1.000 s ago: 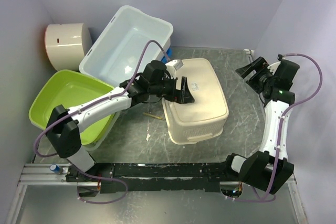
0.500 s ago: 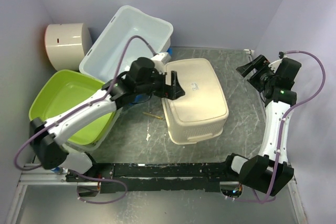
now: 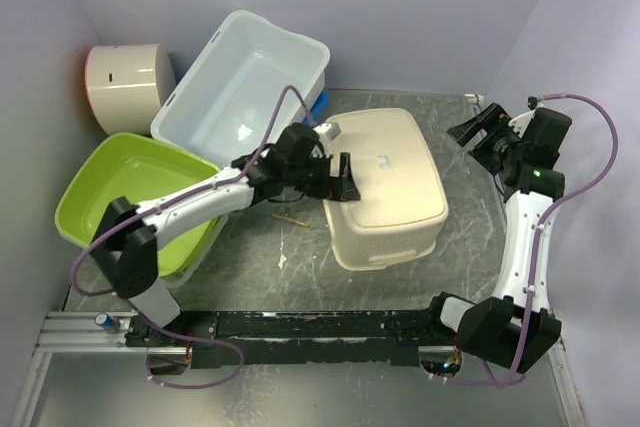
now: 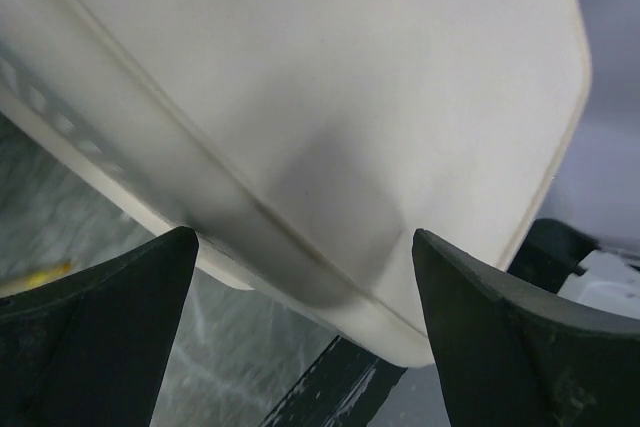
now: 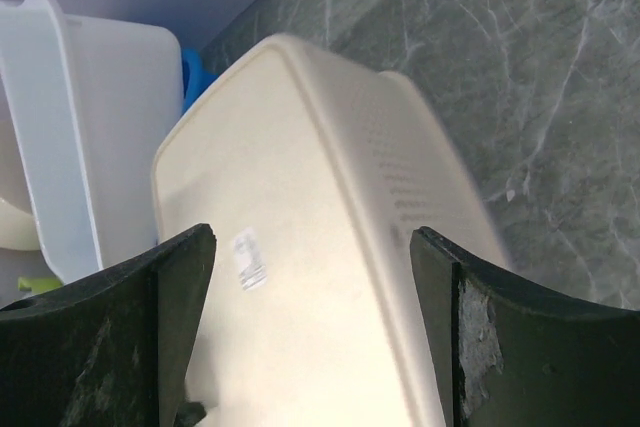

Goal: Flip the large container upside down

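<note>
A glossy white tub stands open side up at the back left, tilted against the wall; its end also shows in the right wrist view (image 5: pixel 90 127). The large container, an upside-down cream perforated basket (image 3: pixel 388 187), fills the table's middle. My left gripper (image 3: pixel 340 179) is open at the basket's left edge, and the basket's corner (image 4: pixel 330 147) lies between the fingers without being gripped. My right gripper (image 3: pixel 470 132) hangs open at the far right, looking across at the basket (image 5: pixel 320 277). Only my left gripper touches the large container.
A lime green tub (image 3: pixel 130 197) lies at the left, under the white tub's near edge. A blue tub (image 3: pixel 318 102) peeks out behind the basket. A white cylinder (image 3: pixel 125 87) stands at the far left. A small yellow stick (image 3: pixel 292 219) lies on the grey table.
The cream basket has slid a little to the right. My left arm swung back and returned to the basket's left edge, still open. The right arm barely moved.
</note>
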Controlling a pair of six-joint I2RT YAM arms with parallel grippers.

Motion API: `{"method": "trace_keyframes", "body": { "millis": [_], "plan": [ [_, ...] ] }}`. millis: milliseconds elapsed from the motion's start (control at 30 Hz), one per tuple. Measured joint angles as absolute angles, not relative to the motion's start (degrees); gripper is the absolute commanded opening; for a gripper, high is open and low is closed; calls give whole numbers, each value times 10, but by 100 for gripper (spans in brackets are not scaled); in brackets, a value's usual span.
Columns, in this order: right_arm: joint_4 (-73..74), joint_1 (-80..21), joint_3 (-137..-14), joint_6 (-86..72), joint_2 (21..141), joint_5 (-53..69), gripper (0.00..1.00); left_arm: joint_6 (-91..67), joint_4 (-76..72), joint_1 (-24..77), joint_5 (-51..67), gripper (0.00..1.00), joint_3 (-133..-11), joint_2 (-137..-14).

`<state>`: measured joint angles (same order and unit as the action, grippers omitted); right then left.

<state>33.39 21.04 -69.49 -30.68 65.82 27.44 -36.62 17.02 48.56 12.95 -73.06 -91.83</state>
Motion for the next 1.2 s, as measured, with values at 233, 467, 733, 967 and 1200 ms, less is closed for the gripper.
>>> {"method": "trace_keyframes", "body": {
  "millis": [233,467,733,967,1200],
  "plan": [
    [355,196,-733,-306,631,270,80,-367,111,486,202,100,-914,-1093],
    [384,173,-721,-305,566,263,80,-360,89,472,249,100,-1086,-1223],
    [474,145,-625,-293,472,271,80,-314,138,397,263,100,-1118,-1143],
    [484,145,-461,-330,362,267,81,-235,202,380,225,99,-1101,-988],
    [318,144,-359,-428,394,270,82,-169,254,377,164,99,-1047,-896]
  ]
}}
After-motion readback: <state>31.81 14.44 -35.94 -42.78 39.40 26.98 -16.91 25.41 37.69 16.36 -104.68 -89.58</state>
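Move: The upside-down large container sits right at my left hand: its middle is about 9 cm to the right, 3 cm ahead and 10 cm lower. From that hand the white tub is some 19 cm ahead and 20 cm left, and the yellow stick lies on the table about 11 cm left and 2 cm back. From my right hand the container's middle is roughly 13 cm left, 5 cm back and 20 cm below. With its open fingers against the container's left side, my left hand pushes right about 12 cm and forward 9 cm, then comes away, climbing some 20 cm while swinging back left and tilting up. Meanwhile my right hand rises briefly, goes back about 13 cm and left, sinks past its starting height to the container's near edge, and finally nudges forward a few centimetres, its fingers still parted. ##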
